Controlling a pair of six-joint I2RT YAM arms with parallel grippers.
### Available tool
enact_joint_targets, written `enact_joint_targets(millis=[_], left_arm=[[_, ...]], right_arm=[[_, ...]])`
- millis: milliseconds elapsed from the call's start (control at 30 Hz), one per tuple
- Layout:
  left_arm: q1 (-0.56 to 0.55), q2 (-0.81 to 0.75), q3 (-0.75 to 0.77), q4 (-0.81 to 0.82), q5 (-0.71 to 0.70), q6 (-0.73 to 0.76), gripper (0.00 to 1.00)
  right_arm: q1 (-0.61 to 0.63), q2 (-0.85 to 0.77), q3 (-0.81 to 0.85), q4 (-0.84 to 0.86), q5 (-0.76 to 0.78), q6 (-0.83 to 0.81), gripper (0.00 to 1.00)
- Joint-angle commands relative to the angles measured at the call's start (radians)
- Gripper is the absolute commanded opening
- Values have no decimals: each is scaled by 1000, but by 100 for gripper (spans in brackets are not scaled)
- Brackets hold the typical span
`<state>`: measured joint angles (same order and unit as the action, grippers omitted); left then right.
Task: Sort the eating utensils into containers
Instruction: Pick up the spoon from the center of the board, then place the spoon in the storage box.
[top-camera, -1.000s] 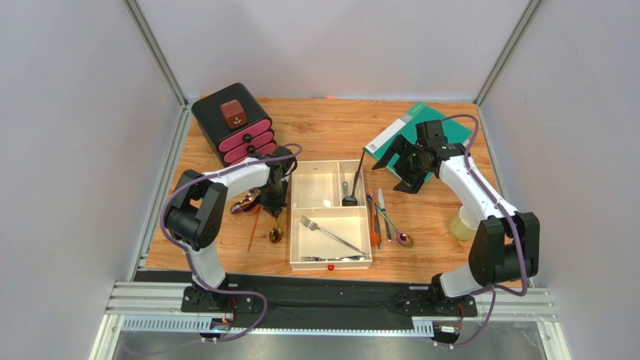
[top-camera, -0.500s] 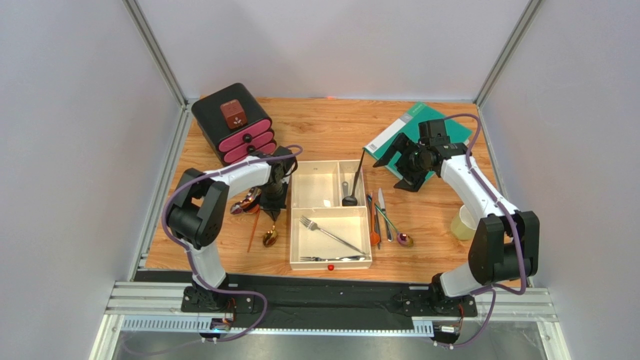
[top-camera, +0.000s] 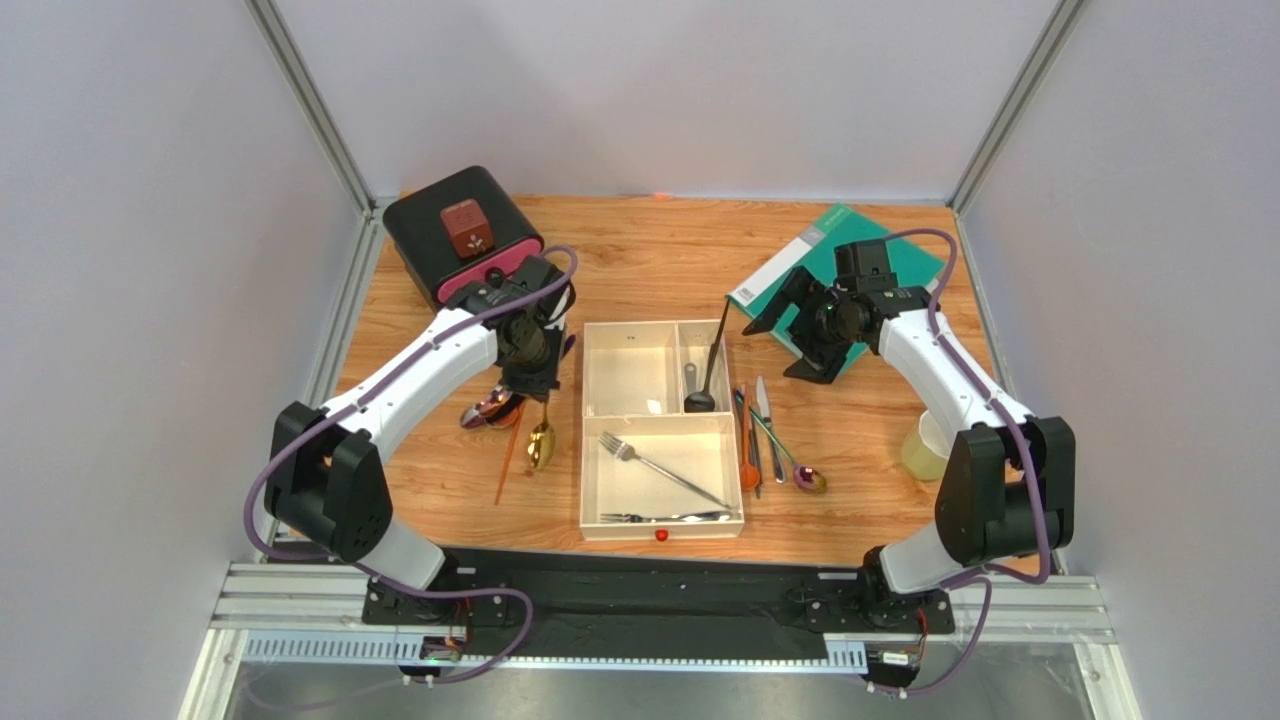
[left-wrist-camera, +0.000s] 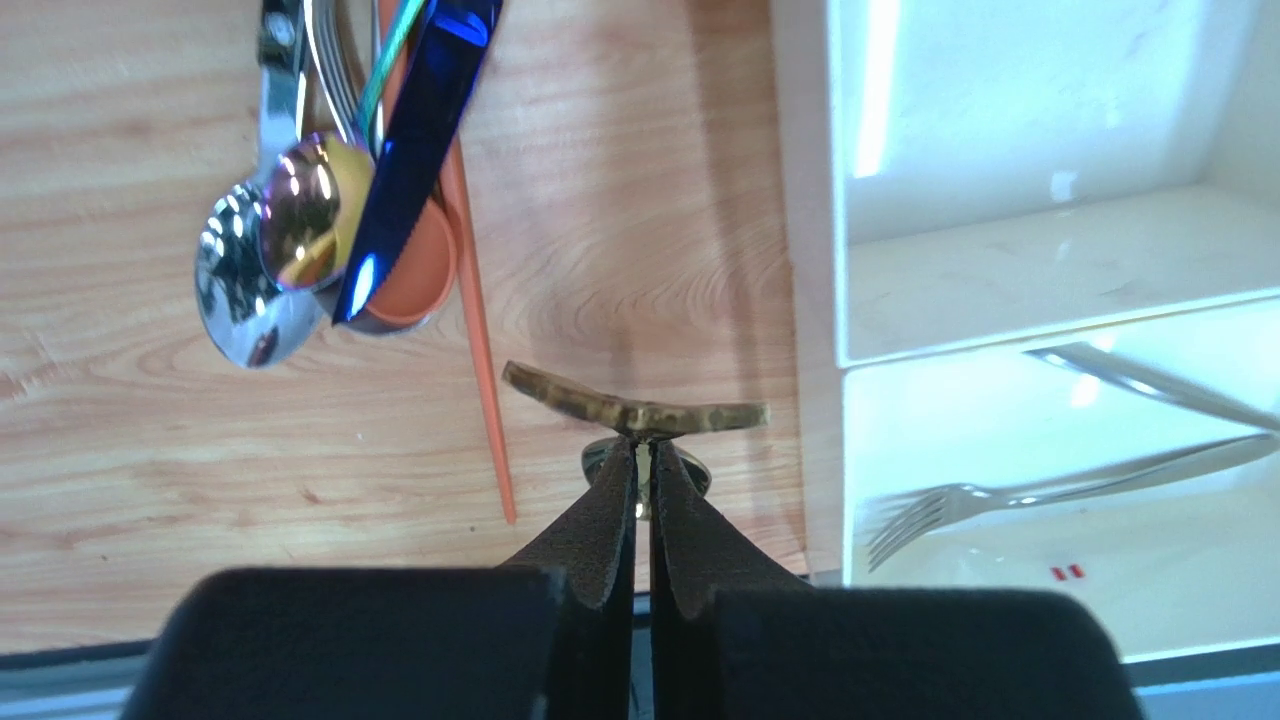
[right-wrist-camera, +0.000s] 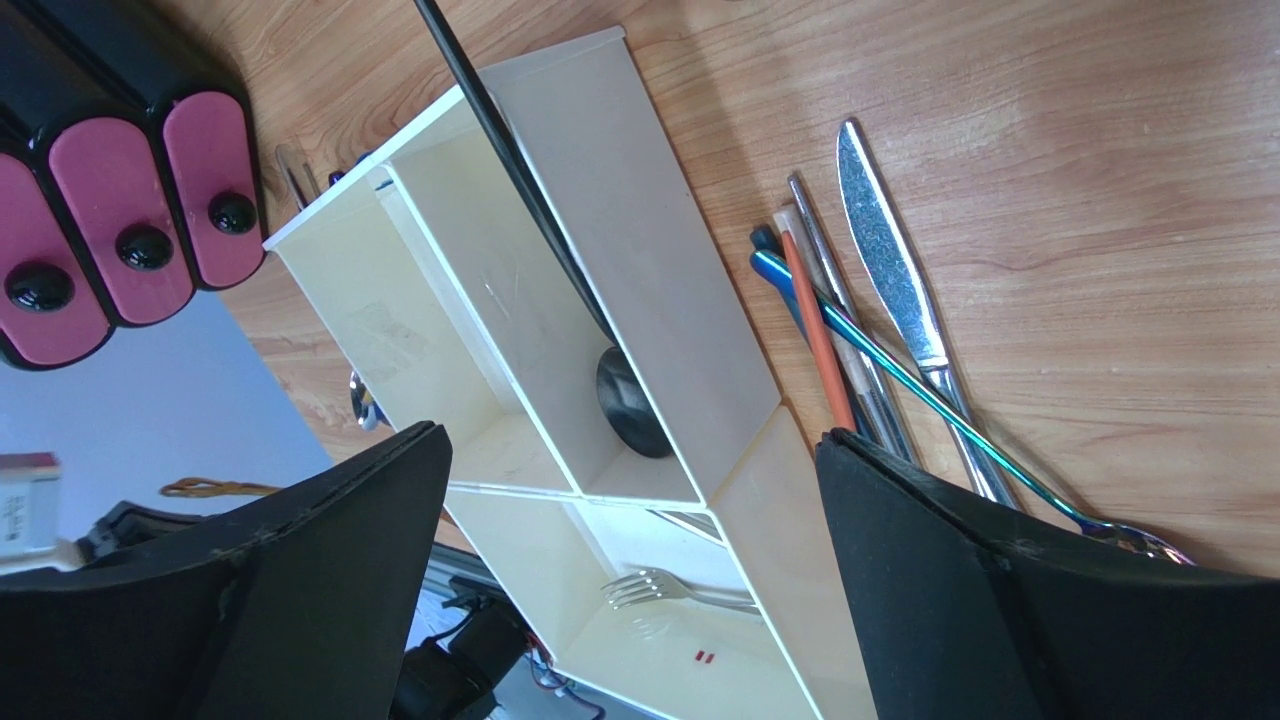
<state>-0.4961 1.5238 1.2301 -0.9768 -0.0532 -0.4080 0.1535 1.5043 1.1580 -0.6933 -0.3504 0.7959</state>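
Note:
My left gripper (top-camera: 529, 383) is shut on a gold spoon (top-camera: 540, 446) and holds it off the table, just left of the cream-white tray (top-camera: 661, 528). In the left wrist view the spoon's handle (left-wrist-camera: 631, 410) is clamped edge-on between the fingers (left-wrist-camera: 609, 510). The tray's large container holds silver forks (top-camera: 661, 468); one small container holds a black spoon (top-camera: 700, 398). Several utensils (top-camera: 769, 438) lie right of the tray, with more spoons (top-camera: 489, 408) and an orange chopstick (top-camera: 504, 465) to its left. My right gripper (top-camera: 812, 323) hangs open and empty behind the tray's right corner.
A black box with pink drawers (top-camera: 463, 240) stands at the back left, close behind my left arm. A green book (top-camera: 849, 248) lies at the back right under my right arm. A pale yellow cup (top-camera: 932, 446) sits near the right edge.
My left gripper has shut on the gold spoon and lifted it slightly away from the table. The left arm's elbow swung out to the left. The right arm barely moved.

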Motion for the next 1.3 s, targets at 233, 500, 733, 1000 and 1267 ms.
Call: enact_joint_targets(millis=[233, 500, 733, 1000, 1267], left_arm=[[-31, -13, 141, -17, 42, 73, 0], [-111, 62, 295, -26, 82, 112, 0], [-177, 255, 499, 1, 113, 136, 0], [-197, 505, 848, 4, 170, 140, 0], [-197, 634, 990, -5, 225, 111, 0]], right_arm=[[-5, -23, -18, 29, -7, 2, 100], [-5, -7, 6, 29, -10, 8, 100], [-5, -15, -9, 26, -10, 6, 100], [-5, -9, -9, 18, 1, -6, 100], [-5, 2, -6, 12, 7, -9, 100]])
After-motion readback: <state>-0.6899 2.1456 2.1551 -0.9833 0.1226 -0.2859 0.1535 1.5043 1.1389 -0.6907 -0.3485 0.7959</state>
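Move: The left hand already holds the gold spoon by its handle, raised off the table. The box's small upper compartment lies some 12 cm ahead of it, 24 cm to its right and 9 cm below. The black ladle leans in there about 26 cm right, 13 ahead; the empty large compartment is roughly 14 right, 11 ahead. The utensil pile lies about 8 left, 4 ahead. From the right hand, the small compartment is about 13 cm left, 5 ahead, 11 below. Keeping its pinch on the gold spoon's handle, fingers shut throughout, the left hand climbs about 7 cm, then swings right and forward over the box's large compartment towards the small one. It ends some 20 cm to the right and 12 cm farther out, a little below its highest point, with the wrist turned about 20 degrees clockwise. ##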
